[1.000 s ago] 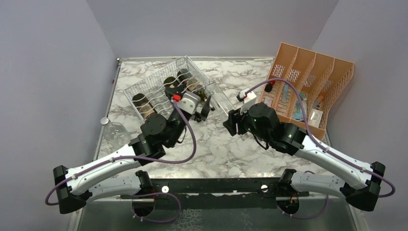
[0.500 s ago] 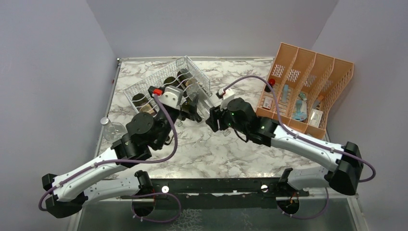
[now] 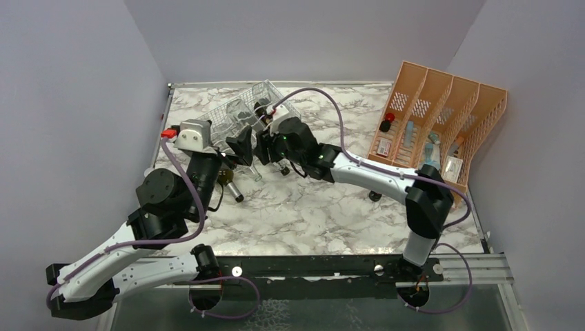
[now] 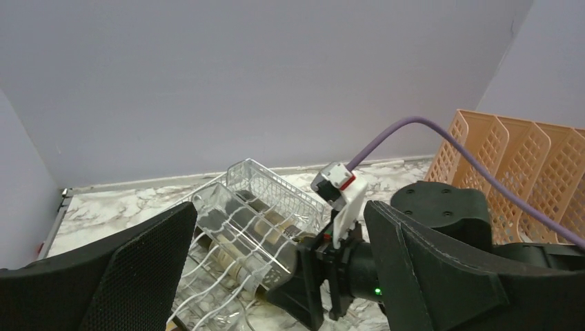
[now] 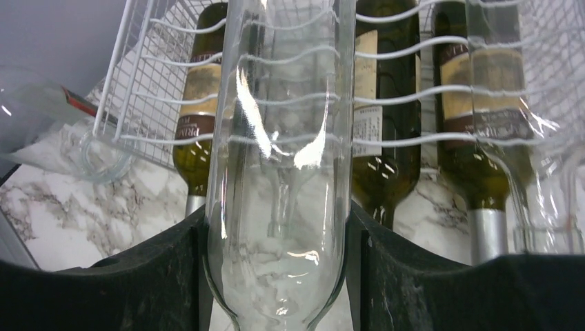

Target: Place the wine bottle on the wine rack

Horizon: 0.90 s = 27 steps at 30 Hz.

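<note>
The wine rack (image 3: 207,124) is a white wire basket at the back left, also in the left wrist view (image 4: 276,189) and the right wrist view (image 5: 138,83). My right gripper (image 3: 263,148) (image 5: 279,221) is shut on a clear glass wine bottle (image 5: 279,152), which lies lengthwise on the rack's upper wavy tier (image 3: 239,114) (image 4: 231,221). Dark labelled wine bottles (image 5: 378,117) lie on the tier below. My left gripper (image 3: 240,143) (image 4: 281,207) is wide open and empty, close in front of the rack, facing the right gripper.
An orange slotted file organizer (image 3: 441,117) (image 4: 524,158) stands at the back right. A dark bottle's neck (image 3: 231,187) sticks out of the rack's near side. Another clear bottle's mouth (image 5: 100,157) lies left of the rack. Walls close off the back and both sides.
My right arm has carried the clear bottle left and away from me, onto the rack's upper tier. My left arm has drawn back to the left, its gripper now just in front of the rack.
</note>
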Tool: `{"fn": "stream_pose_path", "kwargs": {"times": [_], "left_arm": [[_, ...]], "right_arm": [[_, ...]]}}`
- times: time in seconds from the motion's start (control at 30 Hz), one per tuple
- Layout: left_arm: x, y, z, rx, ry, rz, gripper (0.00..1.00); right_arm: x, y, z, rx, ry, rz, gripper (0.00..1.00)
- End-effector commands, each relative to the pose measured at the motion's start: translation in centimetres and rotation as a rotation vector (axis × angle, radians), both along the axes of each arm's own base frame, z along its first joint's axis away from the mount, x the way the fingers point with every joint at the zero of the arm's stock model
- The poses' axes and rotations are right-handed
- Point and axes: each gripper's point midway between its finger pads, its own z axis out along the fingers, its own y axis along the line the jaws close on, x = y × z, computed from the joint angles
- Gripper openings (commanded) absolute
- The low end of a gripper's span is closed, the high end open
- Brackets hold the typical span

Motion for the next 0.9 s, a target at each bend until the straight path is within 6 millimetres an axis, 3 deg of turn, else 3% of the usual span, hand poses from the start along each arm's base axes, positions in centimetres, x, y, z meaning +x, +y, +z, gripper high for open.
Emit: {"fn": "stream_pose_path", "kwargs": {"times": [0.0, 0.27, 0.5, 0.67, 0.87], "left_arm": [[-0.5, 2.2, 1.1, -0.062, 0.001, 0.051, 0.99], [-0.7, 2.9, 1.3, -0.067, -0.004, 0.059, 0.99], [-0.5, 2.4, 1.1, -0.048, 0.001, 0.057, 0.99], [-0.3, 1.9, 0.8, -0.033, 0.007, 0.053, 0.99], [-0.2, 1.8, 0.8, -0.026, 0.01, 0.054, 0.99]], "right_arm": [[2.8, 3.1, 4.0, 0.079, -0.098, 0.03, 0.01], [6.4, 3.7, 0.5, 0.019, -0.024, 0.018, 0.01], [8.2, 4.3, -0.9, -0.042, -0.005, 0.001, 0.08], [8.9, 4.3, -1.9, -0.067, 0.003, -0.009, 0.15], [9.7, 3.8, -3.2, -0.108, 0.012, -0.037, 0.31]]}}
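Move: The right hand already grips the clear bottle, its body pointing ahead-left and slightly down; the middle of the wine rack lies about 18 cm ahead, 12 cm left and 15 cm below. In the rack, dark bottles lie roughly 10 cm ahead and 23 left, 20 ahead and 6 left, and 24 ahead and 1 right of this hand, all about 15 cm below. From the idle left hand, the rack's middle is some 28 cm ahead, 5 left and 38 below. Keeping its grip on the clear bottle, the right hand carries it forward about 8 cm and some 3 cm left over the wine rack, the leftward part coming early. It sinks about 5 cm, mostly in the later part, slowing as the wrist tips the bottle's far end down by roughly 10 degrees. ##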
